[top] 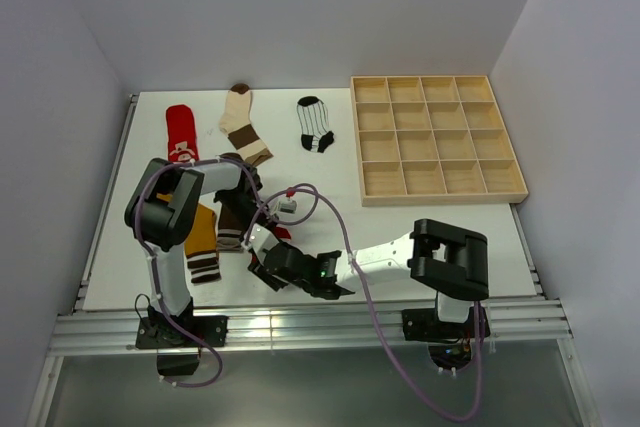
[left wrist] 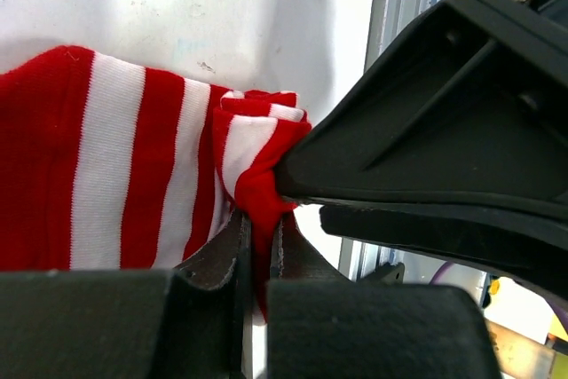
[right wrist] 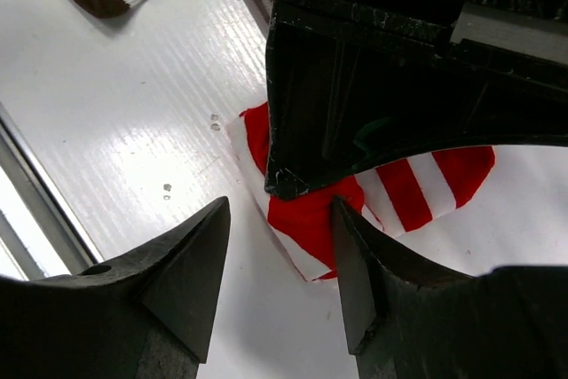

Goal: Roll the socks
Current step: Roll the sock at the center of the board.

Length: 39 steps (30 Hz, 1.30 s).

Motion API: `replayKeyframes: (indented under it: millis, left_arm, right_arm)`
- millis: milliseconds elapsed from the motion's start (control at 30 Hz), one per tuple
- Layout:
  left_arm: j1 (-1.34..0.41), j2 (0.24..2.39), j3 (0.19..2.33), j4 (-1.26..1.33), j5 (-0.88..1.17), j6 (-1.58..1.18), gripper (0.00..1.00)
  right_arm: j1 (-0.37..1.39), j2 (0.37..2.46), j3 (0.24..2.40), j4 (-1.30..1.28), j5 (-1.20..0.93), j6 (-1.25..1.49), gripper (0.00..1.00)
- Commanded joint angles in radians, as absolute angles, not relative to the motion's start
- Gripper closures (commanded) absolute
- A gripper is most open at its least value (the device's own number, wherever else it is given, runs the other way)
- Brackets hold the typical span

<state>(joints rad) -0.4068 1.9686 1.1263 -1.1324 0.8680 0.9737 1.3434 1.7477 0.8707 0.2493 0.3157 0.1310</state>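
Note:
A red-white striped sock lies flat on the white table, its end folded into a small roll. My left gripper is shut on the red end of that roll. My right gripper stands open over the same end. Its right finger touches the red fabric and its left finger is over bare table. In the top view both grippers meet near the table's front edge and hide most of this sock. The dark brown sock and the mustard sock lie beside the left arm.
A red patterned sock, a cream-and-brown sock and a white sock with black stripes lie at the back. A wooden compartment tray sits back right. The table's metal front rail runs close in front of the grippers.

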Motion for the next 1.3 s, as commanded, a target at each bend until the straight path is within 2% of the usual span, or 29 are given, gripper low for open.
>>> replayKeyframes:
  millis: [0,133,533,1033,1133,1233,1267]
  left_arm:
    - [-0.411,2.006,1.144,-1.123,0.821,1.003,1.0]
    - [-0.411,2.022,1.163,-1.132,0.825,0.992,0.99]
    - [-0.41,2.043,1.198,-1.147,0.847,0.96,0.8]
    - [-0.391,2.051,1.215,-1.144,0.844,0.933,0.72]
    - [-0.384,2.048,1.219,-1.153,0.856,0.937,0.68]
    - [-0.379,2.045,1.227,-1.158,0.865,0.939,0.63]
    - [-0.376,2.042,1.227,-1.157,0.868,0.934,0.61]
  right_arm:
    - [1.345,1.787,0.897,0.21,0.353,0.113,0.44]
    - [1.345,1.802,0.9,0.19,0.35,0.113,0.46]
    - [1.345,1.835,0.87,0.195,0.367,0.138,0.48]
    - [1.354,1.865,0.882,0.173,0.426,0.137,0.46]
    - [1.356,1.881,0.894,0.155,0.448,0.133,0.49]
    - [1.356,1.896,0.907,0.138,0.456,0.13,0.59]
    - [1.358,1.894,0.907,0.138,0.462,0.132,0.79]
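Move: The rolled end of the red-and-white sock is already pinched in the left fingers, right at the hand point. From the right hand, that roll lies about 2 cm ahead and 2 cm below, with the unrolled part of the sock some 5 cm ahead and 3 cm to the right. The brown sock is roughly 10 cm ahead and 7 cm left of the right hand, the mustard sock about 4 cm ahead and 16 cm left, both some 3 cm lower. Ease the right gripper down and forward about 2 cm each onto the roll, then close its half-open fingers partway around it near the end. Meanwhile keep the left hand nearly in place and part its fingers to about a third open, drawing it about 1 cm forward late on while the right hand takes over. ##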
